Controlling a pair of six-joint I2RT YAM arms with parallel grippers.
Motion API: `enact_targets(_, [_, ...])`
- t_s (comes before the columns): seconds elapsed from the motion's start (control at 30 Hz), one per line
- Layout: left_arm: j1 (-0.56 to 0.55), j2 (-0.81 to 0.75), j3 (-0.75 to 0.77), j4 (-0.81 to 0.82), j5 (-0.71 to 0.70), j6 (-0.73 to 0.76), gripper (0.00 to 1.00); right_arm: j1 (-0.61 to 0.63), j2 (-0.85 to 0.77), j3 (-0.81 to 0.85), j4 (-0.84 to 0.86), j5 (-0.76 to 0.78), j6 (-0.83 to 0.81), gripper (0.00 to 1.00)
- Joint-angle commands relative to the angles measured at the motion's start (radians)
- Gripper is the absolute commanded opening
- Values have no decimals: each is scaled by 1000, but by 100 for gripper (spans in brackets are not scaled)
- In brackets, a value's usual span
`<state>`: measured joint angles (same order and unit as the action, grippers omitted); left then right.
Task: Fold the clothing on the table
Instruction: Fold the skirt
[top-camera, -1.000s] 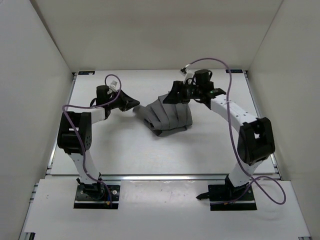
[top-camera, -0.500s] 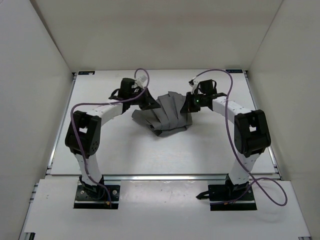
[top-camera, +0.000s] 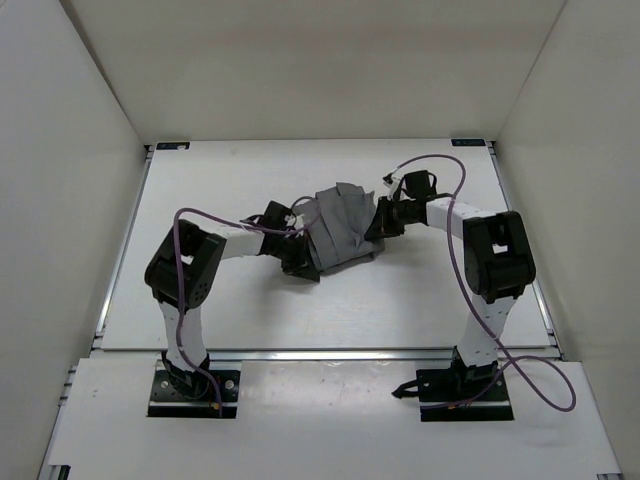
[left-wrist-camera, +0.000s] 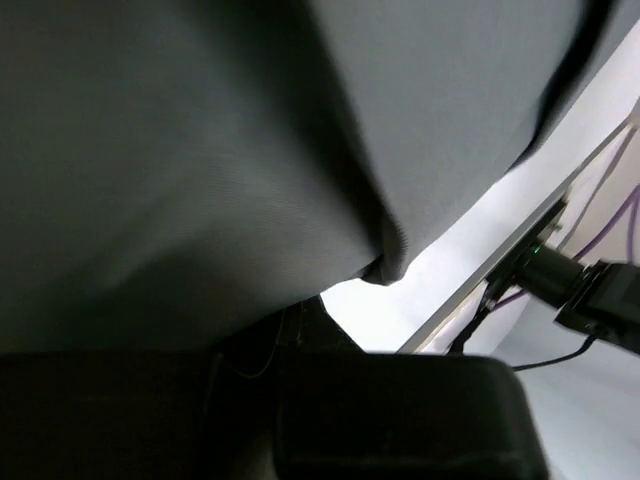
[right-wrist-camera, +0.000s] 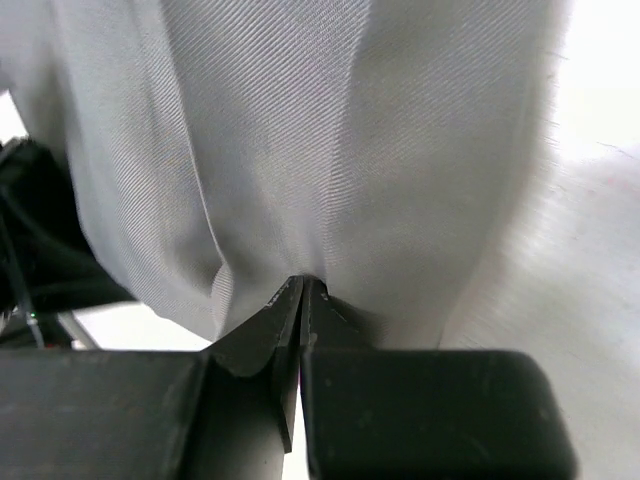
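Note:
The grey pleated clothing (top-camera: 340, 222) lies bunched in a compact heap on the middle of the white table (top-camera: 220, 310). My left gripper (top-camera: 301, 262) is at its near left edge. In the left wrist view the clothing (left-wrist-camera: 200, 150) drapes right over the dark, shut left gripper (left-wrist-camera: 300, 315), whose tips are lost in shadow under the cloth. My right gripper (top-camera: 384, 222) is at the heap's right edge. The right wrist view shows the right gripper (right-wrist-camera: 303, 284) shut, pinching a fold of the clothing (right-wrist-camera: 330, 130) at its tips.
Plain white walls (top-camera: 80, 120) enclose the table on three sides. Thin metal rails (top-camera: 330, 352) run along its edges. Purple cables (top-camera: 205, 215) loop over both arms. In the left wrist view the right arm (left-wrist-camera: 590, 290) shows beyond the cloth.
Both grippers have closed in on the clothing and shut. The left gripper swung from the far left side down to the near left edge, and the fanned cloth has bunched narrower.

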<state>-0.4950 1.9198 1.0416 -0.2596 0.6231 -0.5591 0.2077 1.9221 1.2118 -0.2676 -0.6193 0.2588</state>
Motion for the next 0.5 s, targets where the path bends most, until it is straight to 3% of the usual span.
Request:
enact_targets(0.0, [41, -74, 27, 37, 1, 8, 0, -36, -75, 31, 39, -63, 14, 0])
enact_targets(0.1, [50, -119, 89, 13, 42, 1, 7, -63, -127, 74, 18, -118, 25, 13])
enact_targets(0.17, [50, -160, 121, 13, 66, -10, 15, -80, -150, 151, -51, -152, 7, 31])
enact_targets(0.3, [55, -307, 103, -6, 50, -19, 42, -77, -202, 242, -231, -18, -113, 59])
enact_targets(0.37, [71, -373, 57, -10, 14, -16, 57, -62, -259, 226, -278, 135, -148, 62])
enact_targets(0.47, [122, -522, -54, -72, -205, 33, 72, -67, -314, 145, -272, 249, -190, 66])
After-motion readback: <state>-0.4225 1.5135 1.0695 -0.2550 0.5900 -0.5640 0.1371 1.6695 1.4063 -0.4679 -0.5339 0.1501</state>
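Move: The folded skirt's middle lies some 11 cm ahead of the left hand and 6 cm to its right, roughly level with its shut fingertips. From the right hand it lies about 8 cm to the left, hardly 1 cm ahead and a couple of centimetres below. The skirt's near right corner is roughly 6 cm straight back from the right hand, a couple of centimetres down, and the middle of its far edge some 11 cm ahead and 6 cm left of that hand. The skirt is left lying as both shut grippers come free of it, the left from its near left edge, the right from its right side. The left rises about 15 cm, drifting forward some 4 cm; the right rises nearly as far, working a little to its right and forward. Both open wide on the way up while their fingertips swing forward roughly 20 degrees. ##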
